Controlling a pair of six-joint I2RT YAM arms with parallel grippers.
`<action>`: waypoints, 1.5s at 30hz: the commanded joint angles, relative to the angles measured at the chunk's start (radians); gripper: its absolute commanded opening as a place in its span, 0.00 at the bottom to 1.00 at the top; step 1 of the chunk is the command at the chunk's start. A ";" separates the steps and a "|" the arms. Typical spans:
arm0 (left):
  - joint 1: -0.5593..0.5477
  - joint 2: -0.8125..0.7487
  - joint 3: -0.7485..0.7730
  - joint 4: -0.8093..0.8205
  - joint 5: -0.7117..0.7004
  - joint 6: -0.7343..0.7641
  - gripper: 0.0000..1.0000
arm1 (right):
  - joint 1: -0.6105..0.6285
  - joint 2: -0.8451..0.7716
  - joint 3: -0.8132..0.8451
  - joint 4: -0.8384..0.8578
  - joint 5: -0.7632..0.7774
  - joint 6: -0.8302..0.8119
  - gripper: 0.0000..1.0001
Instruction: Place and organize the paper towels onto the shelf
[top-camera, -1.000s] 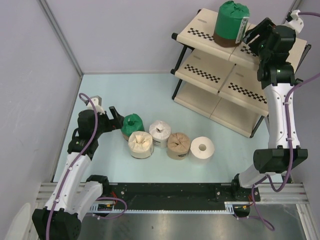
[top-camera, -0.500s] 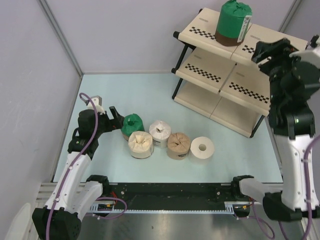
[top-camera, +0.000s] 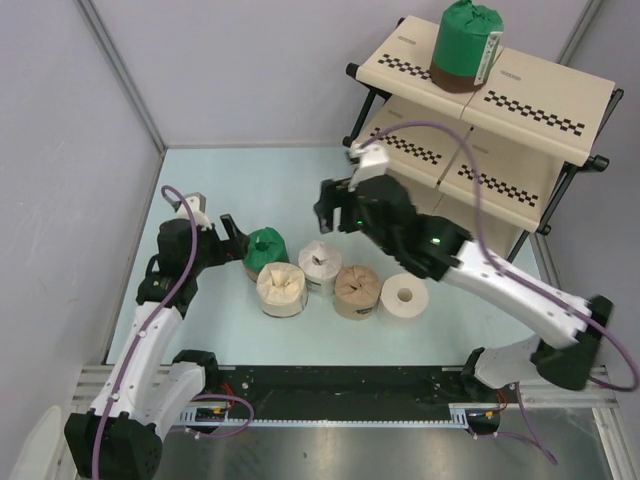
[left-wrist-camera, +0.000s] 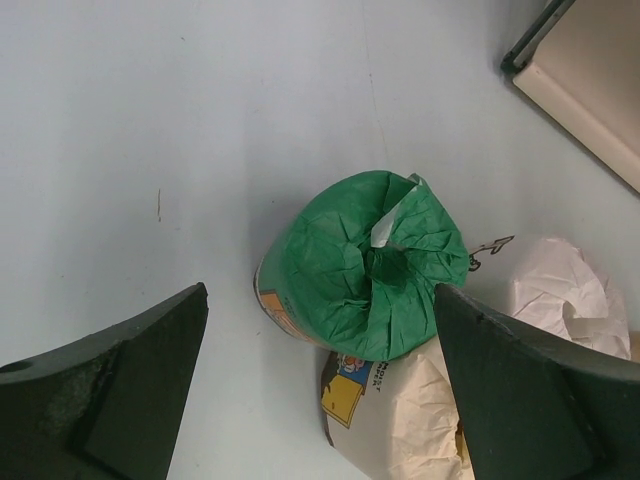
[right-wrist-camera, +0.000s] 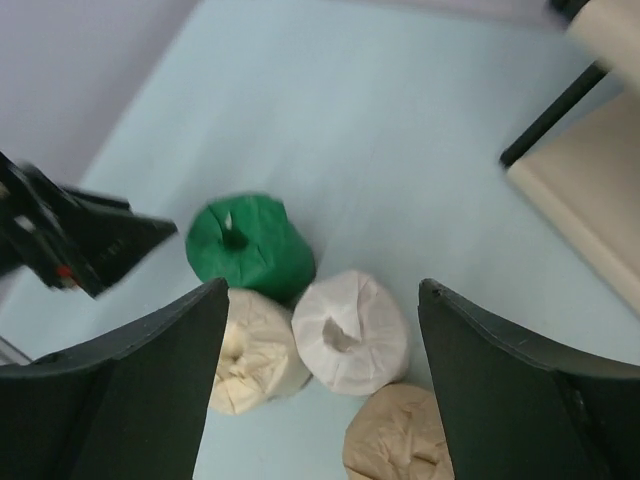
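Observation:
One green paper towel roll (top-camera: 462, 45) stands on the top tier of the shelf (top-camera: 545, 100). Five more paper towels sit grouped on the table: green (top-camera: 266, 250), cream (top-camera: 282, 289), white (top-camera: 320, 265), tan (top-camera: 357, 291) and bare white (top-camera: 405, 296). My left gripper (top-camera: 232, 237) is open and empty just left of the table's green roll (left-wrist-camera: 368, 265), its fingers either side of it but apart from it. My right gripper (top-camera: 330, 205) hangs open and empty above the group, with the white roll (right-wrist-camera: 350, 330) between its fingers in the right wrist view.
The shelf stands at the back right on black tube legs (right-wrist-camera: 555, 110), its lower tiers (top-camera: 440, 190) bare. Grey walls close the left and back. The cream roll (left-wrist-camera: 400, 420) touches the green one.
My right arm has swung from the shelf's top tier down and left to above the rolls on the table. The left arm has not moved.

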 joint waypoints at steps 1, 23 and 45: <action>0.005 -0.025 0.012 -0.016 -0.017 0.012 1.00 | -0.006 0.145 0.027 -0.021 -0.213 -0.006 0.82; 0.006 -0.144 -0.028 -0.002 -0.112 -0.045 1.00 | -0.068 0.619 0.188 0.113 -0.494 0.141 0.84; 0.006 -0.129 -0.035 0.019 -0.010 -0.049 1.00 | -0.086 0.826 0.354 0.039 -0.419 0.178 0.80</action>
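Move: The green roll on the table stands about 19 cm to the right gripper's left, some 4 cm ahead and roughly 30 cm below it. Two neighbours stand close: the cream roll, 9 cm nearer the base and 4 cm to the right of the green one, and the white roll, about 12 cm right of the green one and 4 cm nearer. From the left gripper the green roll lies some 6 cm right, 3 cm ahead and 13 cm below. Drop the right gripper about 24 cm and carry it some 16 cm left towards the green roll, steeply at first, then slower and some 7 cm forward, sinking a little more at the end. Tip the fingers down about 30 degrees, turn them slightly counter-clockwise, and keep them wide open, bringing one fingertip over the roll's top. Ease the empty left gripper up and back a couple of centimetres. ##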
